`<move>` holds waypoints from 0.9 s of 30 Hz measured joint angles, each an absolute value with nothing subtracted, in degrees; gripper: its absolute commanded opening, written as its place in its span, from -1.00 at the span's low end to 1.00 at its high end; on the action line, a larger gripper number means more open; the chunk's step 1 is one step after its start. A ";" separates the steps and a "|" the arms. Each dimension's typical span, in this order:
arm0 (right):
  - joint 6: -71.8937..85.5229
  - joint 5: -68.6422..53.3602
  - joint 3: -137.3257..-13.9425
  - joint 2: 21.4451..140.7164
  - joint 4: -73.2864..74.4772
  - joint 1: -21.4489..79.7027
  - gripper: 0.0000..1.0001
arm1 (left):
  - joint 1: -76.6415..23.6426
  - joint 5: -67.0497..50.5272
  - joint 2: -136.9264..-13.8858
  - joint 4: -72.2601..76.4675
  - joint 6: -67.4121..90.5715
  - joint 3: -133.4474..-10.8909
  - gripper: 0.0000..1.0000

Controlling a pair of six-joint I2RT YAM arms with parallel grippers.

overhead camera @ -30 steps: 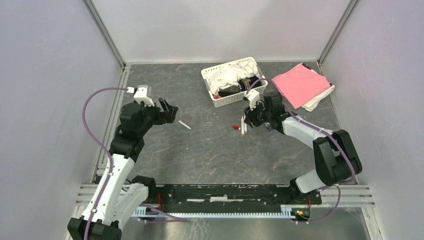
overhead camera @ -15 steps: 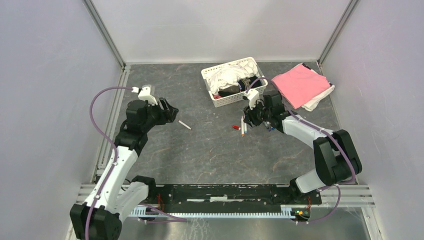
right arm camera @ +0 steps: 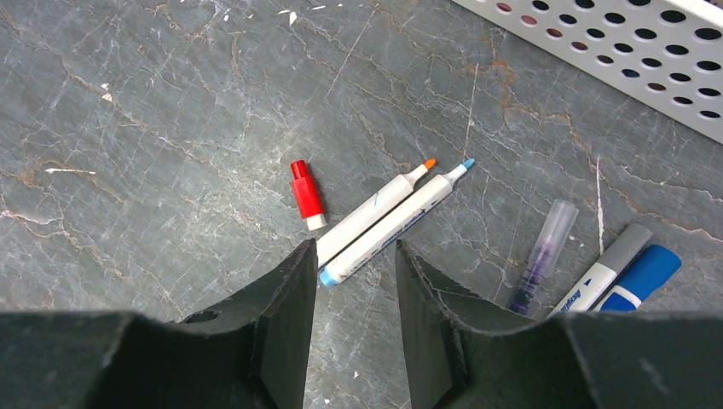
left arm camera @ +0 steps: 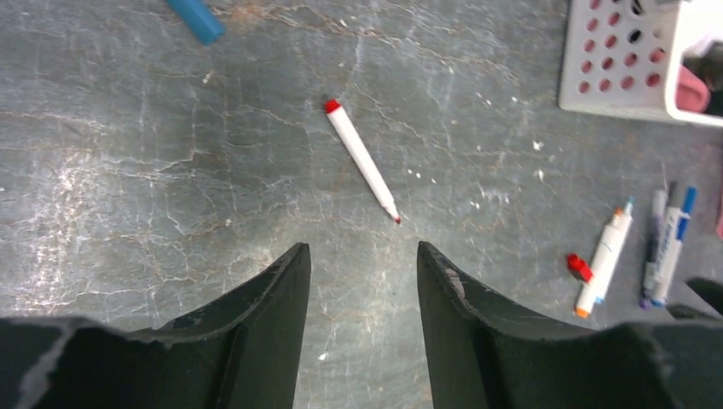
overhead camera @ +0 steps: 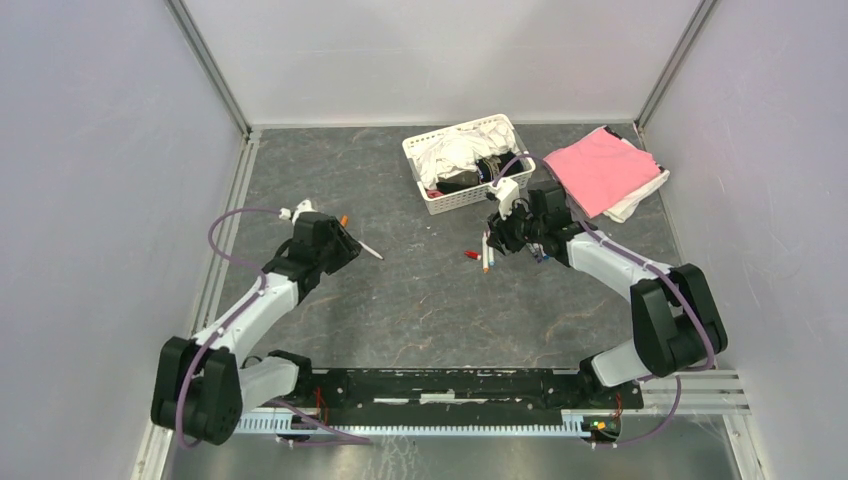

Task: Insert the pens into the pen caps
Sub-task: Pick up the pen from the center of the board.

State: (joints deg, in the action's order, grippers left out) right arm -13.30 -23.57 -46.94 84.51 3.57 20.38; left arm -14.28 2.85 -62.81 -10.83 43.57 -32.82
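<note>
A white pen (left arm camera: 361,160) with a red end lies alone on the grey table, just ahead of my left gripper (left arm camera: 362,256), whose jaws stand open with nothing between them. In the top view this pen (overhead camera: 370,250) lies right of the left gripper (overhead camera: 345,245). My right gripper (right arm camera: 356,256) is open over the near ends of two white pens, one orange-tipped (right arm camera: 375,213) and one blue-tipped (right arm camera: 396,226). A red pen cap (right arm camera: 306,194) lies beside them. A clear purple pen (right arm camera: 543,256), a grey-ended pen (right arm camera: 601,273) and a blue cap (right arm camera: 644,277) lie to the right.
A white perforated basket (overhead camera: 427,178) with cloth inside stands behind the right gripper. Pink cloth (overhead camera: 600,170) lies at the back right. A blue cap-like piece (left arm camera: 198,17) lies far left in the left wrist view. A small orange piece (overhead camera: 343,219) sits behind the left gripper.
My left arm has dropped low and swung toward the red-ended pen, and its jaws have narrowed. The right gripper has hardly moved.
</note>
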 measured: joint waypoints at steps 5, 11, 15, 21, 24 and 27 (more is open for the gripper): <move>-13.32 -23.99 -46.94 83.92 3.97 20.34 -0.10 | -18.17 10.83 -70.98 -13.61 46.26 -37.87 0.17; -13.32 -24.47 -46.94 83.13 3.97 20.16 -0.09 | -23.81 17.72 -83.20 -20.08 48.31 -49.01 0.17; -13.34 -24.62 -46.94 82.76 4.01 19.99 -0.09 | -27.40 21.47 -87.15 -22.92 49.15 -53.43 0.17; -13.34 -25.04 -46.94 82.13 3.99 19.49 -0.09 | -29.26 23.86 -89.43 -25.36 49.93 -55.70 0.13; -13.34 -25.23 -46.94 82.11 4.01 19.42 -0.09 | -29.32 24.49 -90.61 -26.35 50.06 -56.31 0.10; -13.34 -25.32 -46.94 82.11 4.01 19.35 -0.09 | -29.39 25.19 -91.15 -27.31 50.48 -56.53 0.07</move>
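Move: From the left hand the white pen with the red end lies about 6 cm ahead, 3 cm to the right and 8 cm below. The blue cap is some 9 cm ahead and 6 cm left of that hand, the orange cap about 12 cm ahead and 3 cm left, both on the table. From the right hand the pen lies roughly 26 cm left, 2 cm ahead and 8 cm below. Half-open, the left hand goes about 4 cm right, forward and down towards the pen, wrist tipping down. ##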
